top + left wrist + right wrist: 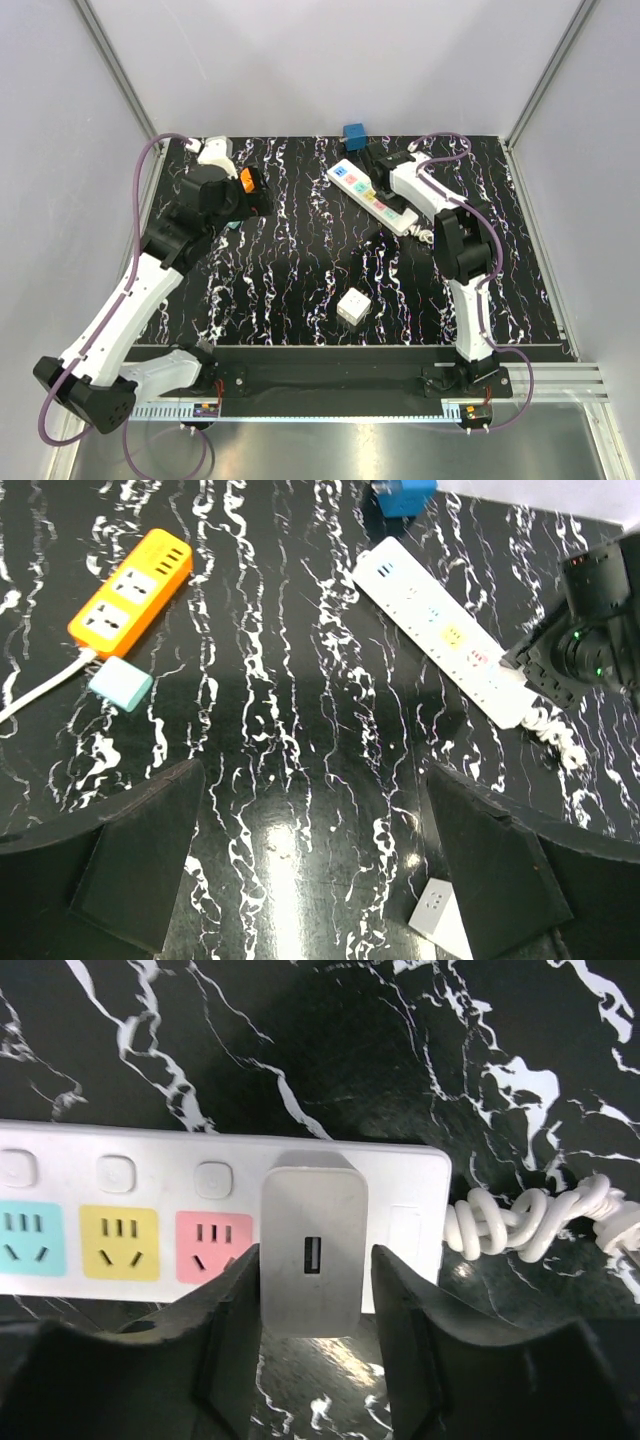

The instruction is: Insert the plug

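Note:
A white plug point(311, 1250) with a USB port on its face sits in the white power strip point(410, 1225), at the socket nearest the coiled cord point(530, 1222). My right gripper point(315, 1262) straddles the plug. Its left finger lies against the plug's side and a narrow gap shows at its right finger point(400, 1300), so the jaws are open. The strip point(375, 197) lies diagonally at the back right of the table. My left gripper point(312, 780) hangs wide open over bare marble point(300, 730) at the left, holding nothing.
An orange power strip point(130, 585) with a teal adapter point(120, 685) beside it lies at the left. A blue block point(354, 135) stands behind the white strip. A white cube adapter point(352, 307) rests near the front middle. Enclosure walls surround the table.

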Robot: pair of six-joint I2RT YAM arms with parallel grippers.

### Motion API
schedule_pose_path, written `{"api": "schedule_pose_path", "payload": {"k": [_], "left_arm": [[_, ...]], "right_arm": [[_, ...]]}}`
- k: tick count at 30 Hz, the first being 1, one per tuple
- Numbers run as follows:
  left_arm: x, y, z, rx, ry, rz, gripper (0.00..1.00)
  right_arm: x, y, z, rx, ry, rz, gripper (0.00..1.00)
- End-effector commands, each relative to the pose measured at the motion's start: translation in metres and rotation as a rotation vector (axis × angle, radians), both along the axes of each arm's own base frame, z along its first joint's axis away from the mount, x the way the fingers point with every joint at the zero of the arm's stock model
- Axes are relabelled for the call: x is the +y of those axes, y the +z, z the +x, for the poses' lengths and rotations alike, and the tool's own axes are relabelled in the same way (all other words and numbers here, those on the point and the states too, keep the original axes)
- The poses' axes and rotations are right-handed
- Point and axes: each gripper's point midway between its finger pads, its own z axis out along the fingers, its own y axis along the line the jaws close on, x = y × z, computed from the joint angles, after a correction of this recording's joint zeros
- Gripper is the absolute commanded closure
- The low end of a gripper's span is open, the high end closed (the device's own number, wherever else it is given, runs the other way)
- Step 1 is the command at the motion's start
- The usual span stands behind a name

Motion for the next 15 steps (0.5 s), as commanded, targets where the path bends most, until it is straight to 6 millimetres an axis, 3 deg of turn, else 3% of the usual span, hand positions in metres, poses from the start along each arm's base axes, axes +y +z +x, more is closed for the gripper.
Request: {"api": "schedule_pose_path", "payload": {"k": [1, 4, 9, 10, 14, 15], "left_arm": [[-0.012, 0.007, 0.006, -0.037, -0.070, -0.007, 0.01], [-0.020, 0.003, 0.006, -0.025, -0.113, 0.001, 0.01], [-0.042, -0.005, -0.008, 0.021, -0.246, -0.019, 0.01], [-0.047, -0.009, -0.012, 0.033, -0.270, -0.015, 0.01], [-0.069, -0.050, -0.036, 0.143, -0.386, 0.054, 0.01], [-0.075, -0.065, -0.041, 0.182, -0.408, 0.089, 0.01]], "right_arm": [[-0.003, 0.021, -0.016, 0.095, 0.084, 0.001, 0.44], [0.004, 0.045, -0.015, 0.066, 0.139, 0.036, 0.28], [0.006, 0.072, -0.031, 0.047, 0.190, 0.086, 0.19], [0.004, 0.079, -0.040, 0.042, 0.206, 0.089, 0.06], [-0.003, 0.094, -0.067, 0.037, 0.247, 0.110, 0.02], [-0.007, 0.085, -0.080, 0.066, 0.260, 0.102, 0.01]]}}
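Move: The plug stands on the white power strip's socket nearest the cord, still between the right hand's fingers, its middle roughly 1 cm below the hand point. From that hand, the strip's middle lies about 5 cm ahead, 6 cm left and 3 cm down, and the coiled cord about 5 cm back, 7 cm right and 4 cm down. From the left hand, the plug is some 14 cm ahead, 32 cm right and 24 cm down. Right hand opens wide off the plug, lifting 6 cm and back 5; left swings right about 5 cm. ##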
